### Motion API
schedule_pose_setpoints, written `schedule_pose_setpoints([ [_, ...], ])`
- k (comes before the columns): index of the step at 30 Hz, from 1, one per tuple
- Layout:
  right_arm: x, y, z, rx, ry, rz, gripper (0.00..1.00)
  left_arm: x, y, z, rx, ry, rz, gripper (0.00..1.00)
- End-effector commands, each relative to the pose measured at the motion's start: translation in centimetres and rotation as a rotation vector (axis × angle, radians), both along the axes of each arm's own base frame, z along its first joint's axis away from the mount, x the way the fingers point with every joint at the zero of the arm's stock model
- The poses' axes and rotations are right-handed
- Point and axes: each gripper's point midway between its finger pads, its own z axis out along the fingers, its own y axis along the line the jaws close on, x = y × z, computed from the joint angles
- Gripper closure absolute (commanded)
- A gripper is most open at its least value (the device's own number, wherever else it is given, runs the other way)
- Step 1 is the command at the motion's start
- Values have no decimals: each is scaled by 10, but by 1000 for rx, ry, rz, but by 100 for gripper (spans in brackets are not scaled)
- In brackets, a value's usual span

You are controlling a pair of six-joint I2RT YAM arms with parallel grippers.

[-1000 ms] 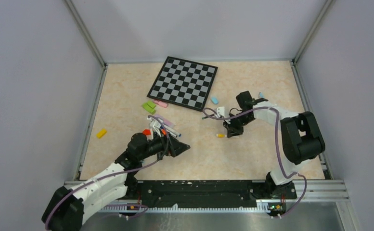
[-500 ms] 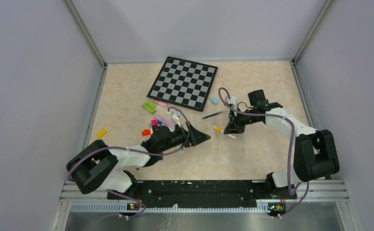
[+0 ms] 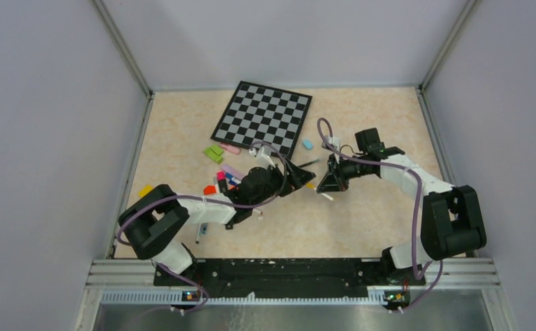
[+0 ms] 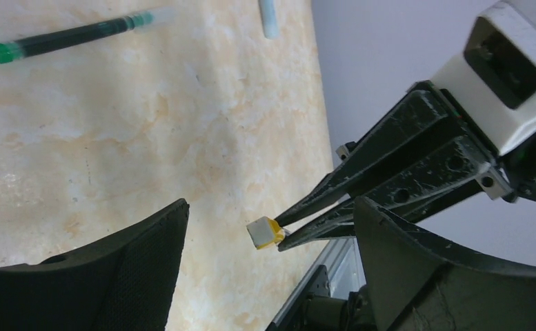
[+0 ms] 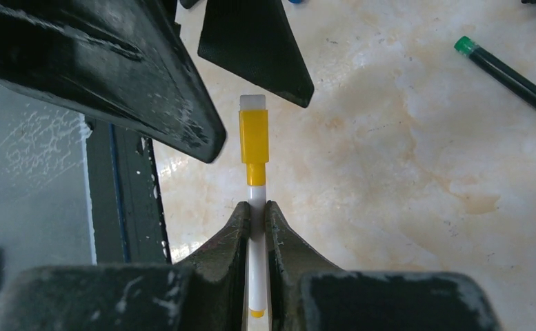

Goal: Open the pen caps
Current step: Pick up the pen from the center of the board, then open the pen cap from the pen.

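My right gripper (image 5: 256, 210) is shut on the barrel of a white pen (image 5: 255, 272). The pen's yellow cap (image 5: 254, 138) sticks out past the fingertips, towards the left arm. My left gripper (image 4: 272, 255) is open, and its two fingers (image 5: 254, 41) stand on either side of that yellow cap (image 4: 266, 233) without touching it. In the top view both grippers meet mid-table, left gripper (image 3: 296, 181) facing right gripper (image 3: 323, 183). More pens lie in a loose pile (image 3: 229, 174) left of them. A thin dark pen with a green end (image 4: 65, 40) lies flat nearby.
The checkered board (image 3: 263, 118) lies at the back. Loose caps are scattered about: green ones (image 3: 214, 153), a yellow one (image 3: 145, 191), a red one (image 3: 210, 189) and a light-blue one (image 3: 307, 144). A pink pen (image 3: 230, 148) lies by the board. Walls enclose the table.
The left arm has swung and reached right until its open fingers flank the yellow cap. The right gripper moved up with the white pen, then held still.
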Motion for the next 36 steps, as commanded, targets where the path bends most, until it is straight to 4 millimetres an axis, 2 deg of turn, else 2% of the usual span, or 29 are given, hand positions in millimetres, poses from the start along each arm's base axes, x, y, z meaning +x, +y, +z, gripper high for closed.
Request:
schedule_pose_setpoints([
  [1, 3, 8, 8, 49, -2, 7, 100, 14, -7, 1, 39, -5, 75, 10],
  [7, 10, 6, 0, 21, 4, -37, 100, 11, -15, -3, 53, -1, 100, 22],
  [12, 12, 6, -4, 10, 11, -51, 100, 11, -17, -3, 53, -2, 111, 41],
  [15, 12, 6, -5, 8, 10, -52, 100, 12, -19, -4, 55, -3, 109, 49],
  [27, 9, 6, -7, 9, 10, -38, 100, 10, -24, -9, 54, -1, 86, 73],
  [31, 7, 8, -7, 11, 6, -25, 100, 10, -25, -9, 55, -9, 85, 89],
  [33, 6, 9, -7, 14, 5, -19, 100, 11, -25, -7, 53, -18, 84, 99],
  [36, 6, 9, -6, 18, 7, -16, 100, 11, -24, -4, 45, -32, 83, 100],
])
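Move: The yellow-and-white pen is held slanting up in the right gripper; its yellow cap is the target, about 2 cm to the left hand's right, 1 cm below and roughly level fore-and-aft. From the right hand, the cap lies some 3 cm left, 2 cm ahead and 2 cm up. The dark pen on the table is about 8 cm ahead of the left hand and 13 cm below; the light-blue cap lies 15 cm ahead, 1 cm right, equally low. Keep the pen pinched by its white barrel in the right gripper, letting that hand ease only about 1 cm forward and down. Bring the left gripper some 2 cm right and nearly 3 cm down, then back up about 1 cm, while closing its wide-open fingers steadily until they pinch the yellow cap from both sides, the squeeze rising at the end. ##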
